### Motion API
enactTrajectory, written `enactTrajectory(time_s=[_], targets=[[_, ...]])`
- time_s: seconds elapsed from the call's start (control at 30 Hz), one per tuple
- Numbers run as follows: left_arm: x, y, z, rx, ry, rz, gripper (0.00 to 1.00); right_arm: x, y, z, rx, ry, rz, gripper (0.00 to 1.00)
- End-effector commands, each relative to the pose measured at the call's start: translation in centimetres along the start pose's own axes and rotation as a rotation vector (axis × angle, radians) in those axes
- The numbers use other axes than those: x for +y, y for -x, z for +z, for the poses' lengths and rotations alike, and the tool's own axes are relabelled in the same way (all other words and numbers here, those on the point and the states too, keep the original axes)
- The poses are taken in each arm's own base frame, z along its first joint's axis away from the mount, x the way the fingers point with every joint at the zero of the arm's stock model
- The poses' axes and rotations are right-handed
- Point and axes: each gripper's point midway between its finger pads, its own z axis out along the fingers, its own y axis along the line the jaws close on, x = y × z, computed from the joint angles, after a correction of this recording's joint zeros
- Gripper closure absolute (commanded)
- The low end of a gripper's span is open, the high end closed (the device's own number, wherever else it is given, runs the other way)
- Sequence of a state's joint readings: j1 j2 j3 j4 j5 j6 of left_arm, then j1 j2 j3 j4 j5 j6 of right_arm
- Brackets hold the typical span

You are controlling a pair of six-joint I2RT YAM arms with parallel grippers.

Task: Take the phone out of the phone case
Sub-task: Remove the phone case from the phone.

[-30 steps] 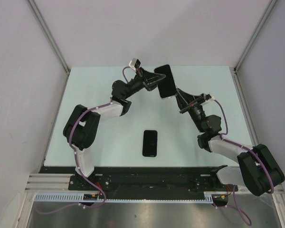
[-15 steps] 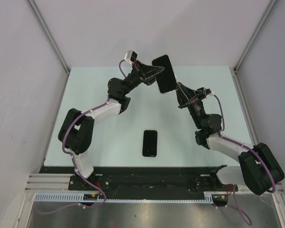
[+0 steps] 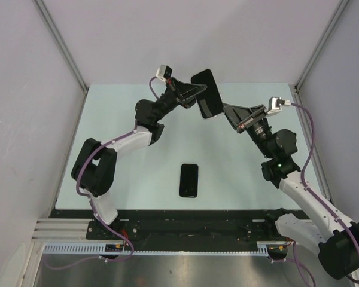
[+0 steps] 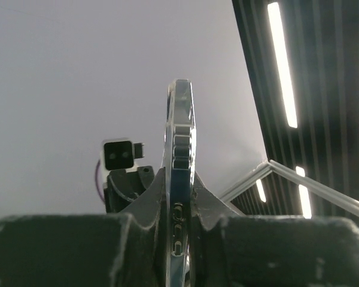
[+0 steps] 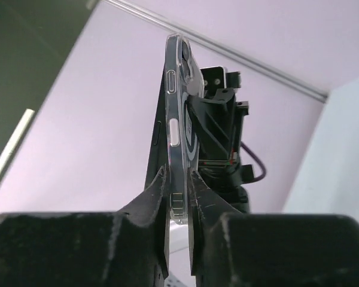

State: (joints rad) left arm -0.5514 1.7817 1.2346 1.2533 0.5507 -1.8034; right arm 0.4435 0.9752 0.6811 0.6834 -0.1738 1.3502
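Observation:
A black phone in a clear case point(image 3: 207, 94) is held in the air over the back of the table. My left gripper point(image 3: 196, 95) is shut on its left long side. My right gripper point(image 3: 222, 112) is just opening at its lower right corner. In the left wrist view the phone stands edge-on point(image 4: 180, 131) between my fingers, the gripper point(image 4: 179, 182) shut on it. In the right wrist view the clear case edge point(image 5: 175, 125) sits between my fingers, the gripper point(image 5: 177, 179) just opening around it. A dark phone edge point(image 5: 157, 149) shows just left of the case.
A second black phone-shaped slab point(image 3: 189, 180) lies flat on the pale green table point(image 3: 119, 173), near the middle front. Grey walls close in the left, right and back. The black arm rail point(image 3: 185, 224) runs along the near edge.
The left gripper lifted and tilted the phone slightly up and left. The right arm straightened and its wrist swung out to the right, with its fingers still at the phone's lower corner.

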Motion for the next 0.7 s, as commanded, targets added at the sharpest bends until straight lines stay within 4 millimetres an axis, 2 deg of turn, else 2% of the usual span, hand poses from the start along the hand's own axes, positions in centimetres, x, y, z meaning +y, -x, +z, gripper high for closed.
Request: enactTrajectory(time_s=[0.0,0.17,0.47,0.63,0.67], targets=[[-9.3,-5.8,-1.2,0.149,-0.340,0.139,1.00,-9.9,-2.4,-1.8,0.190,-0.358,-0.140,0.80],[-6.7,-6.4,-1.2,0.192,-0.274,0.112,1.00,-10.1,-2.3,-1.7,0.249,-0.336,-0.175,0.75],[-1.5,-7.3,-1.9,0.250,-0.168,0.056,1.00,-9.6,-3.2,-0.4,0.339,-0.238,-0.096,0.57],[0.2,-7.8,-2.0,0.276,-0.138,0.046,1.00,-9.6,-3.5,0.6,0.361,-0.182,-0.026,0.59],[0.9,-7.8,-2.0,0.278,-0.128,0.040,1.00,-9.5,-3.7,0.7,0.368,-0.172,-0.016,0.66]])
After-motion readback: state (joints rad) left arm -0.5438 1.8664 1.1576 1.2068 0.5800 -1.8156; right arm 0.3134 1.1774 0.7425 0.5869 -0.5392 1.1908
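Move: The left fingers already pinch the cased phone by its left long edge; its middle lies about 3 cm to their right, 2 cm back and 2 cm up. The right fingers already grip the case's near right corner, with the phone's middle some 5 cm ahead, 6 cm left and 2 cm up. The black phone on the table is roughly 8 cm back, 12 cm left and 40 cm below the right hand. The right fingers open around the case's near corner as both hands sink some 8 cm, left still pinching. ##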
